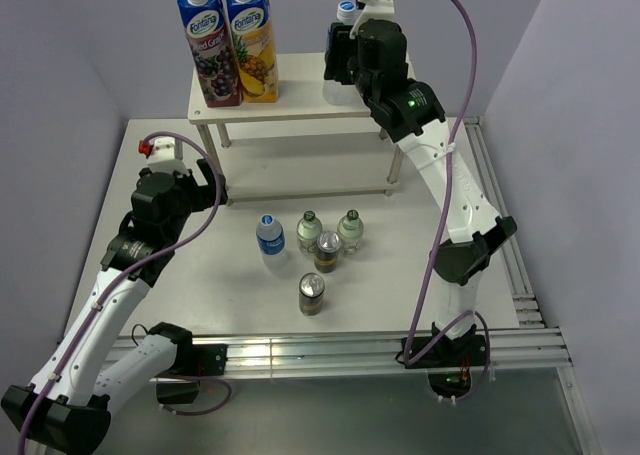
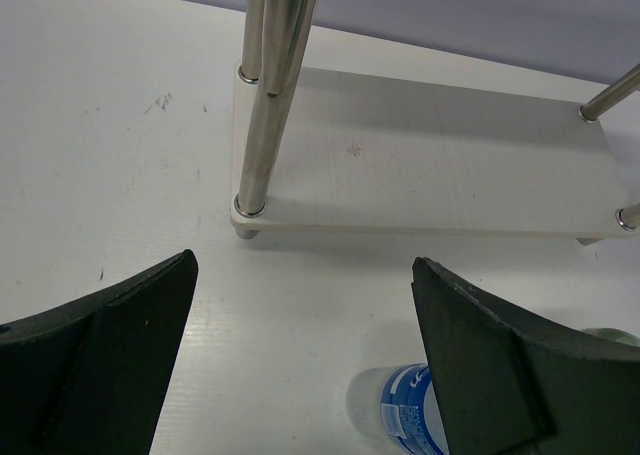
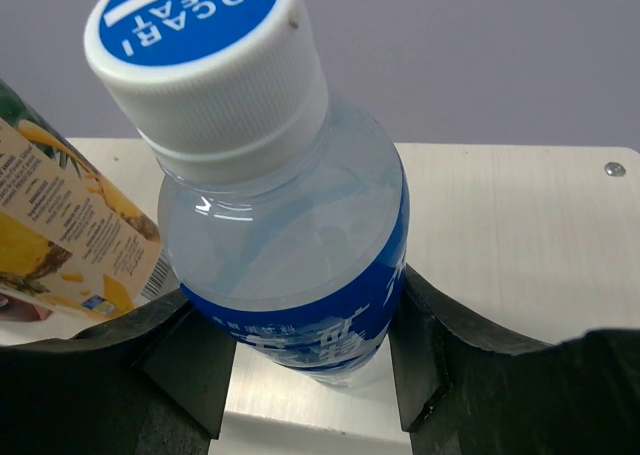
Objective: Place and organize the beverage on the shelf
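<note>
My right gripper (image 1: 345, 65) is shut on a clear blue-labelled, blue-capped water bottle (image 1: 345, 13) over the right part of the shelf's top board (image 1: 300, 103). In the right wrist view the fingers (image 3: 420, 355) press both sides of the bottle's label (image 3: 300, 275), with the cream board (image 3: 500, 235) beneath. A second water bottle (image 1: 270, 235), two short dark-capped bottles (image 1: 309, 230) (image 1: 350, 229) and two silver-topped cans (image 1: 328, 250) (image 1: 312, 293) stand on the table. My left gripper (image 1: 215, 187) is open and empty, left of them; its view (image 2: 305, 305) shows the water bottle (image 2: 405, 410) low between the jaws.
Two tall blue juice cartons (image 1: 210, 43) (image 1: 251, 40) stand on the left part of the top board; one shows at the left of the right wrist view (image 3: 60, 235). The lower board (image 2: 430, 165) and metal legs (image 2: 262, 95) lie ahead of my left gripper.
</note>
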You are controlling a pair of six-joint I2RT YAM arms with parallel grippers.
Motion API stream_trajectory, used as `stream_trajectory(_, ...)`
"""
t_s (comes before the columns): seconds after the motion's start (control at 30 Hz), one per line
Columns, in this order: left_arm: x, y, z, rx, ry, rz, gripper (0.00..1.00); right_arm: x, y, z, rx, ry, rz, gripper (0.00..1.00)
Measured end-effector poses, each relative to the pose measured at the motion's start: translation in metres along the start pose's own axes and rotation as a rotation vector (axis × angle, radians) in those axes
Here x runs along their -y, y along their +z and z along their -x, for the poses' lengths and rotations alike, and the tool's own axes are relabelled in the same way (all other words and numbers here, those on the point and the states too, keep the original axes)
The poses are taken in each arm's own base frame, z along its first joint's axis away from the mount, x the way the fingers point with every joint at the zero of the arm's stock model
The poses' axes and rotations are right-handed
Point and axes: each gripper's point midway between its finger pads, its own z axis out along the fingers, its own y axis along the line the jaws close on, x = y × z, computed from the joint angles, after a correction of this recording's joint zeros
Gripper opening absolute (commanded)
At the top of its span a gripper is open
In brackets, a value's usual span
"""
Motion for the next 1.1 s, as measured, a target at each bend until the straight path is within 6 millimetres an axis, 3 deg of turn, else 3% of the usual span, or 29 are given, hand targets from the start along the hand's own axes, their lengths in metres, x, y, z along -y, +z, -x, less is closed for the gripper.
stream_trajectory(0.17,0.0,0.0,0.0,0.0,0.0,0.0,0.96,-0.004,0.008,0.0,0.024,0.012,0.008,0.0)
stream_trajectory(0.23,0.0,0.0,0.0,0.0,0.0,0.0,0.96,-0.005,0.01,0.001,0.034,0.017,0.009,0.25)
stream_trajectory(0.27,0.0,0.0,0.0,0.0,0.0,0.0,0.96,-0.006,0.011,0.001,0.036,0.018,0.011,0.42)
stream_trajectory(0.3,0.0,0.0,0.0,0.0,0.0,0.0,0.96,-0.007,0.012,0.0,0.039,0.019,0.012,0.95)
stream_trajectory(0.33,0.0,0.0,0.0,0.0,0.0,0.0,0.96,-0.007,0.013,0.0,0.041,0.019,0.011,1.0)
stream_trajectory(0.57,0.0,0.0,0.0,0.0,0.0,0.0,0.96,-0.018,0.019,-0.026,0.008,-0.014,0.005,1.0)
stream_trajectory(0.7,0.0,0.0,0.0,0.0,0.0,0.001,0.96,-0.02,0.006,-0.039,-0.008,-0.035,-0.005,1.0)
stream_trajectory(0.87,0.0,0.0,0.0,0.0,0.0,0.001,0.96,-0.032,-0.039,-0.049,-0.013,-0.06,0.016,1.0)
stream_trajectory(1.1,0.0,0.0,0.0,0.0,0.0,0.001,0.96,-0.042,-0.127,-0.037,0.057,0.0,0.087,1.0)
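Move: The right hand still holds the blue-labelled bottle upright on the top shelf; its spot is about 1 cm ahead and 1 cm left, some 9 cm below. The pineapple carton stands about 15 cm to the left, level with the hand, and the grape carton about 22 cm left, also level. From the left hand that spot is some 17 cm ahead, 28 cm right and 9 cm above. The right hand nudges the bottle about 1 cm forward-left, opens, dips, then backs some 15 cm away from it. ##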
